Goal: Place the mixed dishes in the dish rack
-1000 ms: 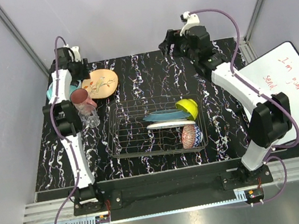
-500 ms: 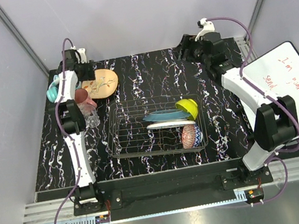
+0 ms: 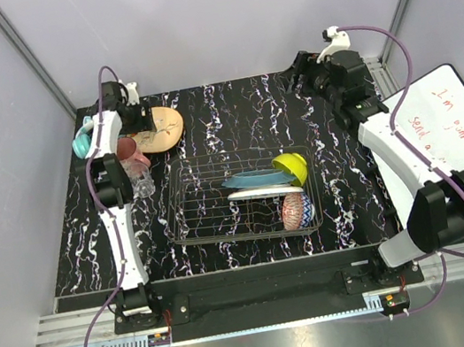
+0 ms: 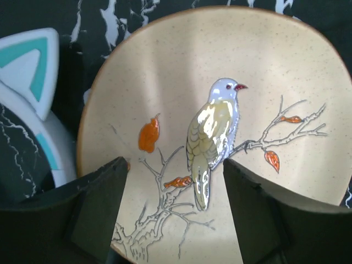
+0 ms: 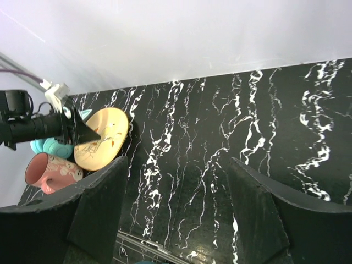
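Observation:
The dish rack (image 3: pixel 195 220) stands mid-table and holds a teal plate (image 3: pixel 255 178), a yellow-green bowl (image 3: pixel 292 166), a white plate (image 3: pixel 262 192) and a red patterned bowl (image 3: pixel 295 210). A tan plate (image 3: pixel 163 127) with a bird drawing (image 4: pixel 220 126) lies at the back left. My left gripper (image 3: pixel 141 116) (image 4: pixel 173 187) hovers open over it, a finger at each side of the bird's branch. A pink mug (image 3: pixel 129 149) (image 5: pixel 49 170) and a small clear glass (image 3: pixel 141 185) sit beside the left arm. My right gripper (image 3: pixel 299 72) (image 5: pixel 176 187) hangs open over bare table at the back right.
Teal cat-ear headphones (image 3: pixel 82 141) (image 4: pixel 33 82) lie against the tan plate's left side. A whiteboard (image 3: pixel 446 136) leans off the table's right edge. The rack's left half has only bare wire. The rack's far rim (image 5: pixel 143 245) shows below the right fingers.
My left gripper has come down and rightward over the tan plate's middle. The right arm has swung rightward, toward the back right corner.

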### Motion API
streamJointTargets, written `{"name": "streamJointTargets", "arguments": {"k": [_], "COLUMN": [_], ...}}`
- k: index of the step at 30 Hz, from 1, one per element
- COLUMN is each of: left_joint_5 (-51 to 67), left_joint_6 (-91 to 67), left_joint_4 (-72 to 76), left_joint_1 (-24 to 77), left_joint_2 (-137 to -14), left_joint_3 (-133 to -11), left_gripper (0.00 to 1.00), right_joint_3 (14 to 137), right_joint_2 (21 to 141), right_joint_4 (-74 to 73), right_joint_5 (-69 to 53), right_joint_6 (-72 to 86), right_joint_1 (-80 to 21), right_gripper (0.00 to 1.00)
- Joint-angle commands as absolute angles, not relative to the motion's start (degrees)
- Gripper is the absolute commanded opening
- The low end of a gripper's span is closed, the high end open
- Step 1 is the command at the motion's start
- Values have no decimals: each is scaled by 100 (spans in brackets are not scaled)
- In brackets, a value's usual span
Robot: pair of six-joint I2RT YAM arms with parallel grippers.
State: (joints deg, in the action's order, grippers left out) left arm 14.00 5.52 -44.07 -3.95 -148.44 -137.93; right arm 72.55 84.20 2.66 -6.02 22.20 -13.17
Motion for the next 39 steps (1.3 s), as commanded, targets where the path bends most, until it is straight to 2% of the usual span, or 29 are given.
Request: {"name": "streamJointTargets", "arguments": {"k": [1,6,11,12,16,22,30,35,39], "left_joint_5": [1600,1854,2082,2031,1758,950,1274,1178,1282], "left_joint_6": [475,615,1028,1063,1816,2609,2620,2523,2190], "left_joint_4": [-4957,-5062,-5412,-5458,-5817,-6108,-6258,-6100,-5705], "left_joint_1": [-343,-220,333,525,878,1634,1907,1872,1627], "left_joint_2": [-14678,-14669,-14704,-14730,-14740,-14634,-14800,-14548,-13993], "left_joint_3": [-13536,-13412,-13236,-13332,-13640,-13280,-13780,-14203,-14063], "left_gripper": [75,74,74,80,75,76,75,75,75], "right_joint_3": [7242,7260,7260,7251,7190,7163,7110,7031,7242], "right_joint_2": [8104,8156,8156,8148,8060,8016,8015,8445,9392], "right_joint_4": [141,123,123,123,123,123,123,167,342], "right_joint_5": [-439,-501,-483,-466,-457,-457,-510,-676,-1290], "right_joint_6": [2109,2136,2118,2127,2101,2127,2144,2276,2680], "right_joint_1": [-1239,-1222,-1204,-1195,-1178,-1151,-1143,-1134,-1081], "right_gripper": [79,79,79,79,79,80,80,80,79]}}
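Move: The tan bird plate lies flat right beneath my left fingertips, its middle about 4 cm to their right and a centimetre or two lower. The pink mug lies some 8 cm back and 3 cm left of this hand, the headphones about 14 cm straight left; the dish rack's middle is roughly 26 cm right and 27 cm back. From my right hand, high up, the plate is about 37 cm left, 14 cm ahead and 28 cm below. With open fingers resting on the bird plate's face, I sweep my left hand right and back towards the rack, about 20 cm across and 10 cm in, slowly at first and then fast, while staying low. My wrist swings some 40 degrees clockwise as my fingertips drag the plate along and end up right of its middle; then I halt there, still open. ##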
